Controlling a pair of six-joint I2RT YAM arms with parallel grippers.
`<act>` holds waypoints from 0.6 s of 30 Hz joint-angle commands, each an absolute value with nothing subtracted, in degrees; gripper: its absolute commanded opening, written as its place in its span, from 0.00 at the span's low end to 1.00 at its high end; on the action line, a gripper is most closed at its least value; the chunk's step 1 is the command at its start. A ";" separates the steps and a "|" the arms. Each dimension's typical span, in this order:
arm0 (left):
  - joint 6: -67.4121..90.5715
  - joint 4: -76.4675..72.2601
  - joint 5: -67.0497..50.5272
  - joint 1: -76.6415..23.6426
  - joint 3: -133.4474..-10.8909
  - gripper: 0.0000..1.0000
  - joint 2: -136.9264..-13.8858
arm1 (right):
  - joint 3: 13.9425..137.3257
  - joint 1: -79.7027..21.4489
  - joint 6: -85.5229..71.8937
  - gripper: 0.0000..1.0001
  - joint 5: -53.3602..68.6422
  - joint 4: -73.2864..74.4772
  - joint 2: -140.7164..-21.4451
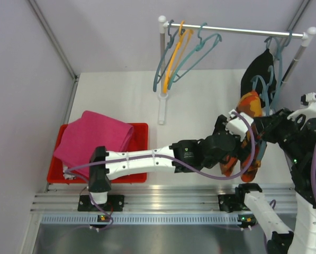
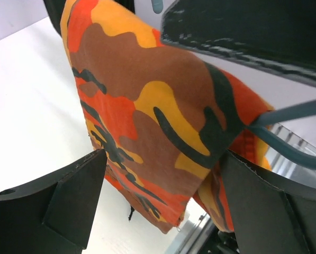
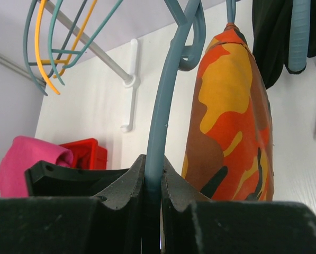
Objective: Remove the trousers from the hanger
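Note:
The orange camouflage trousers [image 2: 163, 100] hang folded over a teal hanger [image 3: 163, 106]. My right gripper [image 3: 153, 165] is shut on that hanger's thin rod and holds it off the rail, at the right of the table [image 1: 259, 127]. My left gripper [image 2: 165, 153] stands open, one finger on each side of the lower part of the camouflage trousers [image 1: 251, 104], not pinching the cloth. Plain black trousers [image 1: 258, 69] hang on another teal hanger at the right end of the rail. Magenta pink trousers [image 1: 94, 138] lie in the red bin [image 1: 139, 153].
A white rail [image 1: 237, 30] on two posts spans the back, with several empty teal and orange hangers [image 1: 176, 55] at its left end. The left post's foot [image 1: 162, 108] stands mid-table. A metal ledge [image 1: 163, 198] runs along the near edge.

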State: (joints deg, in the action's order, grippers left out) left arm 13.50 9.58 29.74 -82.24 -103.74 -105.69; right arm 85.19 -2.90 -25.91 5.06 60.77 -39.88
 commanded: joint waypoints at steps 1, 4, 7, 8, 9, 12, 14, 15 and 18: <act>13.36 5.19 33.57 -82.27 -106.34 0.92 -107.31 | 90.44 -3.52 -26.02 0.00 5.19 49.04 -38.67; 13.71 4.66 33.14 -82.27 -106.52 0.91 -108.54 | 90.09 -3.60 -26.37 0.00 5.01 49.04 -38.41; 14.68 2.82 33.92 -82.27 -106.26 0.91 -109.42 | 89.91 -3.60 -26.72 0.00 5.36 48.78 -38.23; 15.03 2.20 34.27 -82.27 -106.17 0.91 -109.95 | 89.91 -3.60 -26.81 0.00 5.45 48.78 -38.32; 15.03 1.07 34.71 -82.27 -106.08 0.88 -110.21 | 89.83 -3.60 -26.81 0.00 5.45 48.87 -38.23; 14.85 -1.21 36.12 -82.18 -106.17 0.77 -110.83 | 89.91 -3.78 -26.72 0.00 5.36 48.95 -38.23; 14.50 -3.68 37.26 -82.18 -105.74 0.61 -110.83 | 89.74 -3.87 -26.81 0.00 5.45 49.04 -38.23; 14.41 -4.65 37.53 -82.09 -105.38 0.56 -110.66 | 89.74 -3.87 -26.89 0.00 5.62 49.04 -38.32; 15.55 -8.34 37.27 -81.21 -103.89 0.34 -110.04 | 89.56 -3.87 -26.98 0.00 6.15 48.87 -38.23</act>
State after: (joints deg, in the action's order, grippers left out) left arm 14.92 0.56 34.65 -82.35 -104.22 -111.20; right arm 86.30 -2.90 -27.24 5.08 60.49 -39.46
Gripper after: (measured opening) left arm 0.379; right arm 0.115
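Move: The camouflage trousers hang just off the left hand's open fingertips, their middle about 6 cm ahead, 4 cm to the right and 4 cm lower. The hanger's near corner is some 6 cm to that hand's right, level with it fore and aft and about 2 cm above. The black garment is some 22 cm ahead and 4 cm right. From the right hand, which already grips the hanger, the trousers' middle is roughly 2 cm ahead, 3 cm left and 10 cm below. The left fingers close from wide open to under half and pinch the trousers' cloth below the hanger. That hand first works about 3 cm down while easing rightward and a little forward into the cloth, then comes back up some 1.5 cm as the fingers shut. The right hand keeps its hold on the hanger almost still, rising about 1 cm. ##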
